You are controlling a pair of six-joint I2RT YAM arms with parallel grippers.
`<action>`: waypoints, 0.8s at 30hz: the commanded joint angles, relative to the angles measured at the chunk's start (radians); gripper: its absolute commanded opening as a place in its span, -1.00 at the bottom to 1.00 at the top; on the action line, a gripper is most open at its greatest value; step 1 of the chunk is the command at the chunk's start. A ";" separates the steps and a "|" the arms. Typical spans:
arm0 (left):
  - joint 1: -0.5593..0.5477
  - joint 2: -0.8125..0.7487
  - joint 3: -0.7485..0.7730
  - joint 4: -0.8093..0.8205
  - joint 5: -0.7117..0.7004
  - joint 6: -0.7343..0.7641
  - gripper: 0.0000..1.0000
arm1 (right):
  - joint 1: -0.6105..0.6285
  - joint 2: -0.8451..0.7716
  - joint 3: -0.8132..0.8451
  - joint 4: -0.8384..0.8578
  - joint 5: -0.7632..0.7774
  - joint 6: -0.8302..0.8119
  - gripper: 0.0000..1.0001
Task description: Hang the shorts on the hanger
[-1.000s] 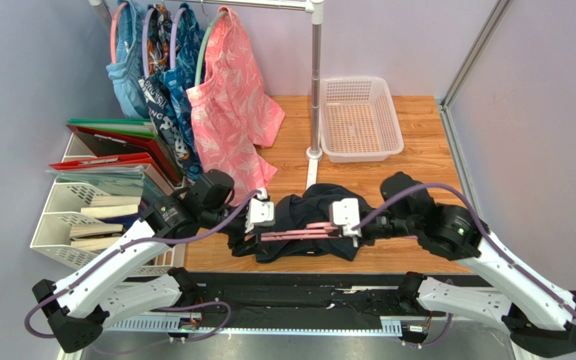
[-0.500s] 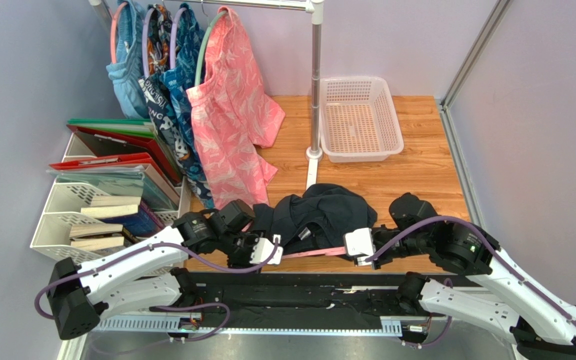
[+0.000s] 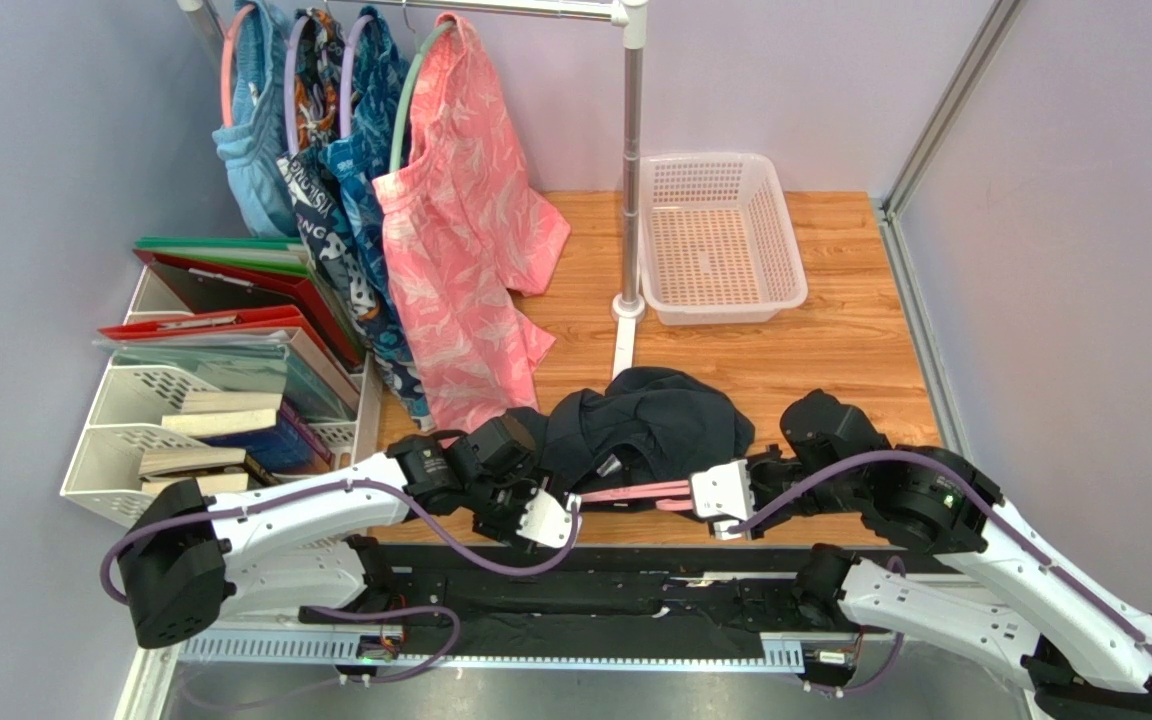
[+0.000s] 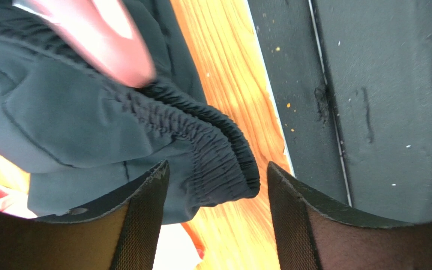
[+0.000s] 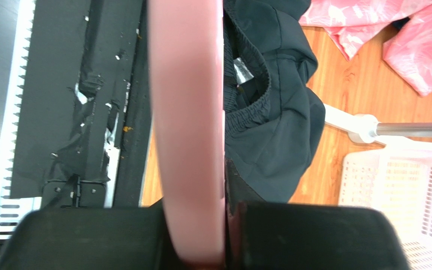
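The black shorts [image 3: 645, 425] lie bunched on the wooden table near its front edge. The thin pink hanger [image 3: 630, 492] is held up above their near side. My right gripper [image 3: 705, 492] is shut on the hanger [image 5: 187, 112], with the shorts [image 5: 272, 129] just beyond it. My left gripper [image 3: 545, 519] sits at the front left of the shorts, open. In the left wrist view the elastic waistband [image 4: 215, 149] shows in the gap of the left gripper [image 4: 218, 171] without being pinched. A blurred pink part of the hanger [image 4: 108, 42] crosses above it.
A white basket [image 3: 720, 237] stands at the back beside the rail's pole [image 3: 632, 165]. A pink leaf-print garment [image 3: 462, 225] and blue patterned garments [image 3: 312, 165] hang at the back left. File trays [image 3: 184, 428] stand on the left. The black mounting rail [image 3: 612, 578] runs along the near edge.
Both grippers have drawn back toward the near edge. The hanger came with the right gripper, from across the shorts to their near side. The left gripper came down at the shorts' front left.
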 commanded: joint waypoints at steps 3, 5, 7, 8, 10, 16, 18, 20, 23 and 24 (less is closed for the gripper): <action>-0.006 0.013 -0.005 0.043 -0.013 0.078 0.04 | 0.001 -0.015 0.033 0.054 0.041 -0.047 -1.00; -0.006 0.007 0.000 0.031 -0.020 0.068 -0.19 | 0.001 -0.013 0.044 0.064 0.039 -0.047 -1.00; -0.006 0.003 0.010 0.015 -0.020 0.048 -0.33 | 0.003 -0.013 0.073 0.064 0.027 -0.041 -1.00; -0.006 -0.010 0.015 0.009 -0.014 0.040 -0.38 | 0.003 -0.010 0.087 0.061 0.010 -0.038 -1.00; -0.006 -0.023 0.030 -0.012 -0.005 0.019 -0.50 | 0.001 -0.004 0.118 0.058 0.001 -0.039 -1.00; -0.006 -0.056 0.090 -0.074 0.027 -0.029 -0.66 | 0.001 -0.013 0.113 0.057 0.018 -0.096 -1.00; -0.006 -0.063 0.108 -0.084 0.027 -0.037 -0.67 | 0.003 -0.021 0.096 0.043 0.028 -0.117 -1.00; -0.006 -0.066 0.115 -0.098 0.030 -0.041 -0.67 | 0.001 -0.031 0.061 0.035 0.035 -0.150 -1.00; -0.006 -0.067 0.115 -0.106 0.018 -0.043 -0.69 | 0.001 -0.056 0.027 0.020 0.054 -0.186 -1.00; -0.006 -0.067 0.115 -0.109 0.018 -0.043 -0.69 | 0.001 -0.068 0.009 0.017 0.058 -0.189 -1.00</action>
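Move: The left hand, open, has the left end of the black shorts' waistband between its fingertips, about 1 cm to its right and 1 cm below. The pink shorts' hem is some 10 cm ahead and 7 cm left; the hanger's free end is about 7 cm right, 1 cm ahead and 8 cm above. From the right hand, holding the hanger, the waistband opening lies roughly 12 cm left, 1 cm ahead and 16 cm below. Left fingers pinch the waistband end and lift about 4 cm; the right hanger hand rises 4, then dips slightly. ##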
